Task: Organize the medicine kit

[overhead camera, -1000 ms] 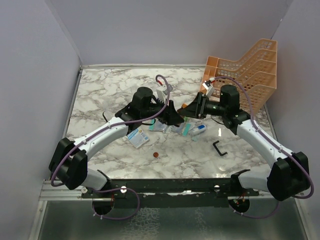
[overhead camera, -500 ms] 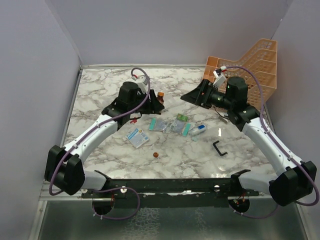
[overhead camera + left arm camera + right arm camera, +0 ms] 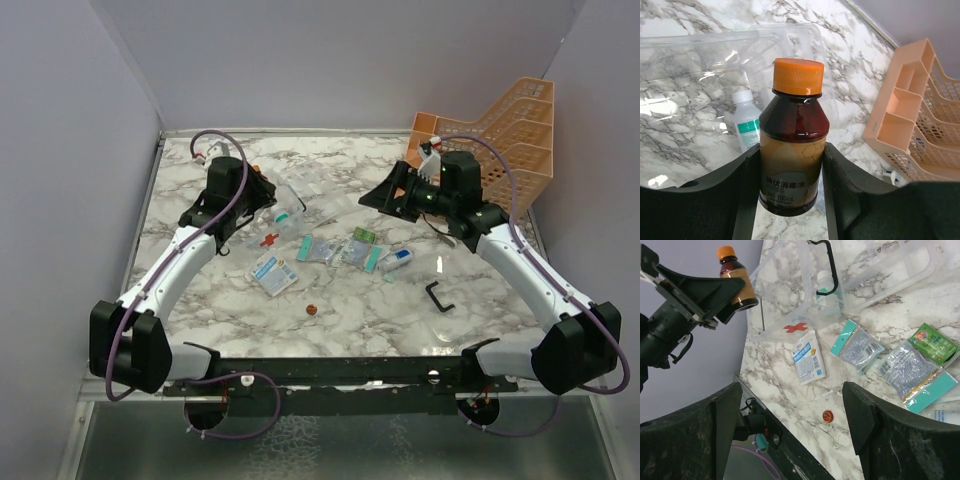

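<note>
The medicine kit (image 3: 292, 203) is a clear plastic box lying open at the back left of centre, with a red cross (image 3: 795, 327) on its front side and a black handle (image 3: 832, 262). A white bottle (image 3: 746, 125) with a green label lies inside it. My left gripper (image 3: 252, 186) (image 3: 791, 152) is shut on an amber bottle (image 3: 792, 150) with an orange cap, held in the air above the kit's left side. My right gripper (image 3: 382, 194) (image 3: 795, 425) hangs open and empty to the right of the kit, above the sachets.
Sachets lie in front of the kit: a white-and-blue one (image 3: 273, 273), two teal-edged ones (image 3: 320, 248) (image 3: 355, 252) and a green one (image 3: 363, 235). A small bottle (image 3: 397, 260), a loose black U-shaped piece (image 3: 438, 296) and a red disc (image 3: 311, 310) lie nearby. An orange mesh rack (image 3: 500, 140) stands back right.
My right gripper opened and moved a little toward the back. My left gripper carried the amber bottle from the table's centre to the back left, uncovering the kit.
</note>
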Tool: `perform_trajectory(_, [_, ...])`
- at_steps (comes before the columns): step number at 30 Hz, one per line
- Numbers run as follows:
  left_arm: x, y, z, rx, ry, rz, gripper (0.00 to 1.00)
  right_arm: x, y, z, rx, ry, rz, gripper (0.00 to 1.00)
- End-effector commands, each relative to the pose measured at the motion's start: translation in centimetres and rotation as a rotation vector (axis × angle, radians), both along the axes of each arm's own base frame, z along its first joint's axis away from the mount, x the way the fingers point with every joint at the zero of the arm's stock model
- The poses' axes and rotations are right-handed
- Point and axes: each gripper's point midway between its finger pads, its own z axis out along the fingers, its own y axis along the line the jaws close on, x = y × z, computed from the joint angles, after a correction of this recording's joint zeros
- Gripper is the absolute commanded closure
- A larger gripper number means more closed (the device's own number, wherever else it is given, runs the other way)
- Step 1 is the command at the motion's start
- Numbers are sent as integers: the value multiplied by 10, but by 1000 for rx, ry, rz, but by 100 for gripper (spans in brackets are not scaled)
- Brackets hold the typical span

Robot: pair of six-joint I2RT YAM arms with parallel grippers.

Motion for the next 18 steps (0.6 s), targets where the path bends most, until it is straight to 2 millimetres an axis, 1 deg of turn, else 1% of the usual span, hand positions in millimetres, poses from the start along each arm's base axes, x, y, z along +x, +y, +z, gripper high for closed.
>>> perform_trajectory(1, [10,21,-28,13,72,145,71,0,-2,-6,-31,-2,0,19])
perform_trajectory(3, [9,27,-49,39,115,177,71,-1,-3,-11,-43,4,-1,19])
perform_trajectory(7, [8,25,-80,41,185,188,71,-1,-2,-17,-56,4,21,20])
perform_trajectory(12, [8,29,-99,46,236,232,69,4,-2,-18,-78,-8,25,20])
perform_trajectory(17, [12,17,-119,40,303,204,68,6,-2,-20,-91,-10,28,20])
perform_trajectory(18, [15,15,-120,45,306,194,68,6,-2,-19,-88,-17,33,20])
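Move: The brown bottle is already in the left hand, and the open clear kit box it is being taken to has its middle almost straight below, some 2 cm ahead, 1 cm right and 17 cm down. The white bottle inside the box stands about 6 cm to the hand's right and 1 cm ahead; the blue-white packet lies 11 cm back and 2 cm right on the table, 22 cm down. From the right hand the box is roughly 29 cm left, 8 cm ahead, 20 cm lower. The brown bottle, still pinched upright-ish by the left fingers, is lowered about 12 cm into the open part of the kit box, beside the white bottle, fast at first and slowing near the end. On the way the left wrist tips its fingers down some 20 degrees and turns slightly counter-clockwise, without loosening. The empty right hand, fingers apart, merely sinks about 2 cm. ##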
